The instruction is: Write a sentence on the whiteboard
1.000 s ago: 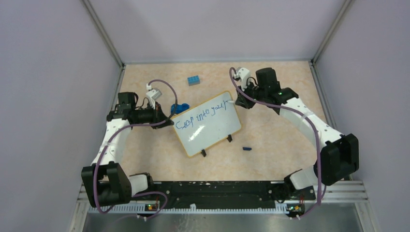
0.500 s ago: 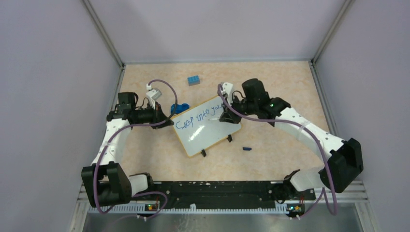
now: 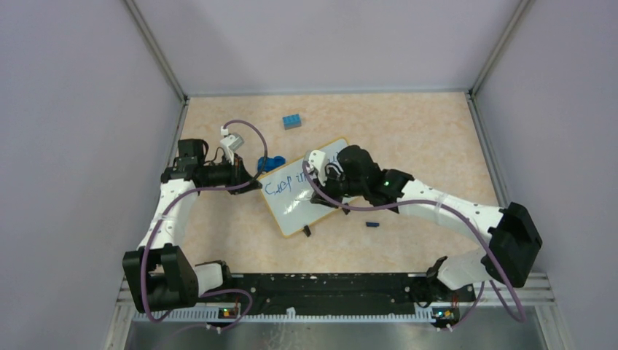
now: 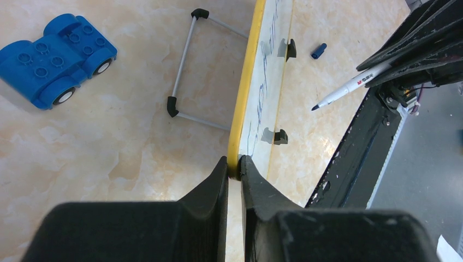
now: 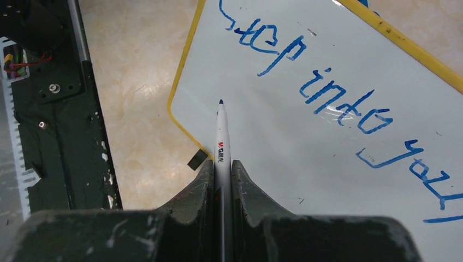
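Note:
The whiteboard [image 3: 293, 210] lies tilted on the table, with a yellow rim [image 4: 245, 82]. My left gripper [image 4: 235, 166] is shut on that rim at the board's left corner [image 3: 258, 182]. The sentence [image 5: 322, 98] is one blue line reading "Step into you" with a partial last letter. My right gripper [image 5: 222, 164] is shut on a white marker [image 5: 221, 136]. The marker's blue tip sits over bare white board below "Step", near the left edge; contact cannot be told. From above, the right gripper [image 3: 324, 193] covers the board's middle and hides part of the writing.
A blue toy car [image 3: 272, 163] sits just behind the board's left corner, with a wire stand [image 4: 185, 71] beside it. A blue brick [image 3: 292, 121] lies farther back. The blue marker cap [image 3: 372, 224] rests right of the board's near edge. Black clip feet [image 4: 279, 136] grip that edge.
My right arm has swung left with the marker, from the board's far right corner across to its middle and lower left. The left arm and the board have stayed put.

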Robot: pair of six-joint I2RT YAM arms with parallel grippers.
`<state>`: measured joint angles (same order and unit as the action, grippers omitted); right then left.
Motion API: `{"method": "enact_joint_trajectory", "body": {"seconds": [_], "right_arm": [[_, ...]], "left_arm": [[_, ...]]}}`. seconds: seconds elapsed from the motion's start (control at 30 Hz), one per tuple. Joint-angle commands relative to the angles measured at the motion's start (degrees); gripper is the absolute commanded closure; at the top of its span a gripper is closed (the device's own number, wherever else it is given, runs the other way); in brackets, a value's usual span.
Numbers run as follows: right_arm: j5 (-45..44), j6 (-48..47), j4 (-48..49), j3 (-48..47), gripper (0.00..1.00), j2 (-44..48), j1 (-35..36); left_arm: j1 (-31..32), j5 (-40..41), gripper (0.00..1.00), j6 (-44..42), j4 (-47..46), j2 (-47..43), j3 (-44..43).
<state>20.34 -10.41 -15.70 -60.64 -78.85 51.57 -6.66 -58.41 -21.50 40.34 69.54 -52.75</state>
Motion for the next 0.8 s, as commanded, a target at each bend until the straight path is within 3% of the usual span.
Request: {"method": "enact_joint_trajectory", "body": {"seconds": [0.0, 0.27, 0.77], "right_arm": [[-6.56, -0.04, 5.47, 0.32, 1.0, -1.86, 2.72], [-7.26, -1.32, 6.44, -0.03, 1.0, -5.24, 4.53], [-10.67, -3.64, 5.37, -1.55, 1.0, -8.8, 4.93]], "left_arm": [[0.42, 1.11, 0.86, -1.0, -0.53, 0.17, 1.09], [0.42, 1.38, 1.0, -1.18, -0.58, -0.1, 1.39], [0.37, 1.46, 1.0, -1.46, -0.57, -0.21, 1.64]]}}
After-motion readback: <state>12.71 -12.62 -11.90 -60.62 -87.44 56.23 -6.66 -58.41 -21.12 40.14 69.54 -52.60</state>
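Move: The right hand, still holding the pen, is bound for the blank lower-left part of the whiteboard, about 7 cm to its left, 2 cm ahead and some 9 cm below. The board's left clip lies about 10 cm back and 3 cm left; the written first word is about 4 cm ahead and 11 cm left. From the left hand, the same blank spot is roughly 9 cm right, 6 cm back and 7 cm lower. The right arm brings the pen down about 5 cm to the blank area under the first word, easing some 2 cm left early on and then sinking almost straight while the pen's point dips 5 to 10 degrees further, until the tip meets the board above the left clip. The right fingers keep their grip on the pen, and the left hand stays put, still pinching the board's upper left corner. ##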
